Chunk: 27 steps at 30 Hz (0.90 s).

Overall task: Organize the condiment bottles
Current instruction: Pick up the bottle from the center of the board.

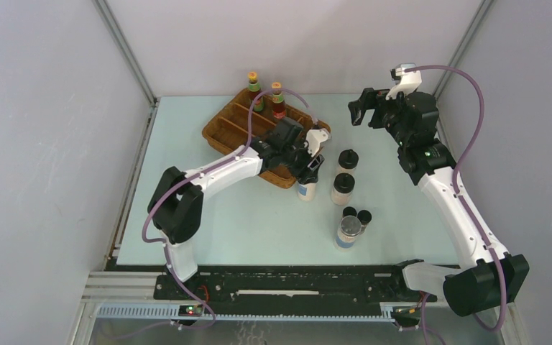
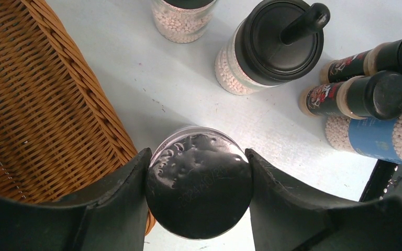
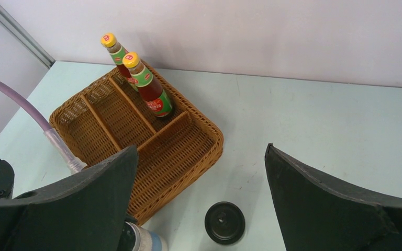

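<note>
My left gripper (image 2: 198, 180) is shut on a silver-lidded jar (image 2: 199, 183), both fingers pressing the lid's sides. The jar (image 1: 306, 190) stands on the table just off the wicker tray's near corner. Two black-capped shakers (image 1: 347, 159) (image 1: 342, 188) stand to its right. Nearer the front are two tiny dark vials (image 1: 349, 213) (image 1: 364, 215) and a second blue-labelled jar (image 1: 348, 231). Two red-brown sauce bottles (image 3: 116, 52) (image 3: 146, 83) stand in the tray's far compartment. My right gripper (image 3: 201, 148) hangs open, high over the table's back right, holding nothing.
The brown wicker divided tray (image 1: 233, 129) sits at the back left, its other compartments holding nothing. In the left wrist view the tray's rim (image 2: 99, 110) lies right beside the left finger. Grey walls enclose the table on three sides.
</note>
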Tool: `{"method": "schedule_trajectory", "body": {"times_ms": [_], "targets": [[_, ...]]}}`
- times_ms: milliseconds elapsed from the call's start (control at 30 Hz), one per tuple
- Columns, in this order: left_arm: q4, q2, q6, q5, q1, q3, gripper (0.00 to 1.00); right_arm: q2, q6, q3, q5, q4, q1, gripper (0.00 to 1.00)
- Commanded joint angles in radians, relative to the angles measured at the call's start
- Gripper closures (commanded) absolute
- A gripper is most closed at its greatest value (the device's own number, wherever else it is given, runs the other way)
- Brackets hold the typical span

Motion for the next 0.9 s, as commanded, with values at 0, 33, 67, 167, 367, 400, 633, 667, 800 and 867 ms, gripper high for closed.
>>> {"method": "schedule_trajectory", "body": {"times_ms": [0,33,67,167,367,400,633,667,800,867], "targets": [[-0.047,-0.019,-0.026,-0.006,-0.002,0.047,1.00,-0.028,0.013,-0.001,-0.001,0.033,-0.007,0.00],[-0.048,-0.030,-0.026,-0.016,-0.006,0.043,1.00,-0.030,0.014,-0.002,0.000,0.033,-0.007,0.00],[-0.049,-0.040,-0.025,-0.033,-0.010,0.041,1.00,-0.032,0.014,-0.002,0.000,0.032,-0.007,0.00],[-0.053,-0.080,-0.021,-0.083,-0.022,0.034,1.00,-0.037,0.015,-0.002,0.000,0.032,-0.007,0.00],[-0.071,-0.162,-0.022,-0.148,-0.035,0.049,1.00,-0.048,0.021,-0.002,0.000,0.032,-0.007,0.00],[-0.083,-0.170,-0.021,-0.153,-0.034,0.061,1.00,-0.049,0.022,-0.002,0.000,0.030,-0.007,0.00],[-0.193,-0.226,-0.011,-0.243,-0.041,0.140,1.00,-0.061,0.032,-0.002,-0.001,0.011,-0.007,0.00],[-0.197,-0.240,-0.009,-0.265,-0.041,0.141,1.00,-0.064,0.033,-0.003,0.000,0.008,-0.006,0.00],[-0.204,-0.310,0.005,-0.381,-0.036,0.124,1.00,-0.096,0.045,-0.034,0.003,0.021,-0.007,0.00],[-0.197,-0.346,0.004,-0.421,-0.020,0.110,1.00,-0.107,0.050,-0.040,0.003,0.020,-0.007,0.00]]}}
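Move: The silver-lidded bottle is already between my left fingers, its middle about 5 cm under my grip. The basket's long right compartment is centred some 15 cm ahead and 3 cm left, 9 cm lower; the nearer black-lidded jar stands about 11 cm right and 1 cm back, the farther one 12 cm right and 8 cm ahead. From my right hand, that compartment lies roughly 7 cm ahead, 18 cm left and 31 cm down. I keep my left fingers closed around the bottle's silver lid and lift it off the table, barely rising at first while I ease to the left, then climbing faster, about 7.5 cm up and 5 cm left altogether, with a slight draw back. My wrist turns roughly 15 degrees as I go, partly counter-clockwise, bringing the fingers round more forward and a little steeper. ##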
